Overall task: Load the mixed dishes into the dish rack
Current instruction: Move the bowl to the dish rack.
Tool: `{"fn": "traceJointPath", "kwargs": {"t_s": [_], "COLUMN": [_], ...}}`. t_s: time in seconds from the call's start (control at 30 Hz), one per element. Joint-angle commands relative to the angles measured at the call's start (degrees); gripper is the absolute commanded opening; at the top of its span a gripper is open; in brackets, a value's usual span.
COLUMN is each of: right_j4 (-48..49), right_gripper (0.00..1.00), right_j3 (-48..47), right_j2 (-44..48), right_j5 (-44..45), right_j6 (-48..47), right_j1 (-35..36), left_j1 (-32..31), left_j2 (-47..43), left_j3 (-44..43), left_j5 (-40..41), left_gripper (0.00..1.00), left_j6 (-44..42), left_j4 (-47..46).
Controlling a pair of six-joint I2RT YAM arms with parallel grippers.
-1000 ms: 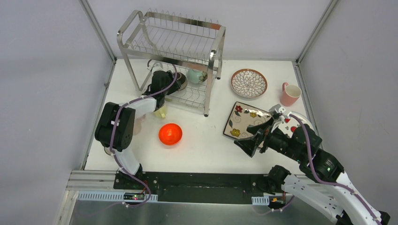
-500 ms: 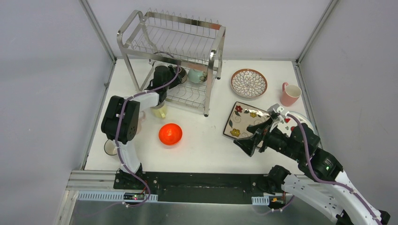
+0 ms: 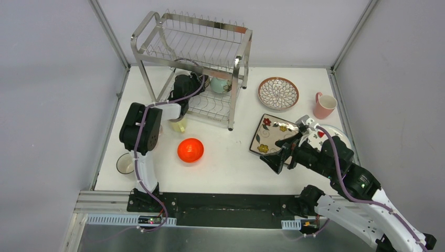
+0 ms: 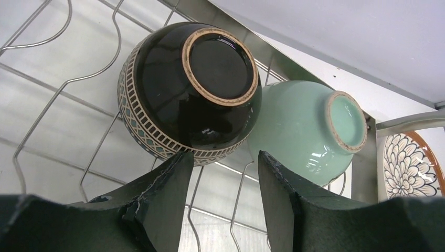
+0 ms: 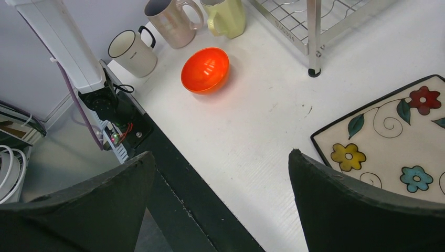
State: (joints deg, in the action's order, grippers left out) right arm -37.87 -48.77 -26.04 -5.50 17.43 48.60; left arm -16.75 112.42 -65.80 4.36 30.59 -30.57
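Observation:
The dish rack (image 3: 191, 39) stands at the back left. My left gripper (image 3: 193, 85) reaches into its lower tier. In the left wrist view the left gripper (image 4: 225, 157) is open with only rack wire between the fingers. An upturned black bowl (image 4: 189, 89) lies just beyond the left fingertip, and a mint bowl (image 4: 299, 131) leans beside it. My right gripper (image 3: 281, 152) hovers open over the table by the near left corner of the square floral plate (image 3: 273, 134). In the right wrist view the right gripper (image 5: 220, 155) holds nothing.
An orange bowl (image 3: 190, 150) sits mid-table with a yellow-green mug (image 3: 179, 125) behind it and a white mug (image 3: 125, 164) at the left edge. A petal-pattern plate (image 3: 278, 93) and a pink mug (image 3: 324, 105) lie back right. My right arm partly covers a red-marked white plate (image 3: 328, 137).
The left arm has pushed farther into the rack's lower tier, uncovering the white mug. The right gripper has shifted slightly left. Both grippers' openings look the same.

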Motion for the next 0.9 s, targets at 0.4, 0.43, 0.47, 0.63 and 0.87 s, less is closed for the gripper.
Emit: {"fn": "traceJointPath", "kwargs": {"t_s": [0.4,0.43,0.47,0.63,0.87], "right_j4": [1.7,1.8,1.8,1.8,2.1], "right_gripper": [1.00,1.00,1.00,1.00,1.00], "right_j3": [-1.3,-1.4,-1.4,-1.5,-1.4], "right_j2": [0.0,-0.1,-0.2,-0.6,-1.4], "right_j5": [1.9,1.9,1.9,1.8,2.3], "right_j6": [-1.3,-1.3,-1.3,-1.3,-1.7], "right_j1": [-0.2,-0.2,-0.2,-0.2,-0.2], "left_j1": [1.6,1.7,1.8,2.5,4.3], "left_j2": [-2.7,-2.7,-2.7,-2.4,0.5], "left_j3": [3.1,3.0,2.8,2.6,1.0], "left_j5": [-1.1,-1.1,-1.0,0.3,-0.9], "left_gripper": [0.70,0.70,0.71,0.71,0.76], "left_j6": [-3.4,-3.4,-3.3,-3.6,-2.6], "left_j4": [-12.2,-12.7,-13.0,-13.9,-15.6]}}
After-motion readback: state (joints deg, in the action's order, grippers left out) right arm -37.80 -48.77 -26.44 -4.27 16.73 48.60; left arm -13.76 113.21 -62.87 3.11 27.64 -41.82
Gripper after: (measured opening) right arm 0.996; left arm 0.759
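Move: Just inside the rack's lower shelf, the empty left hand has the tipped black bowl about 6 cm ahead, 1 cm to its left and roughly 2 cm lower. The green bowl leans beside it, some 4 cm ahead and 8 cm right of the hand; the yellow mug stands on the table about 15 cm back and 10 cm left. From the right hand, the black bowl lies about 45 cm ahead, 30 cm left and 18 cm below. Shifting first about 1 cm to its right, the left hand then swings some 3.5 cm left across the near side of the black bowl, ending about 1.5 cm higher and a little farther forward. The wrist tips the fingers up by nearly 10 degrees while they open from half to about three-quarters; contact with the bowl can't be seen clearly. ##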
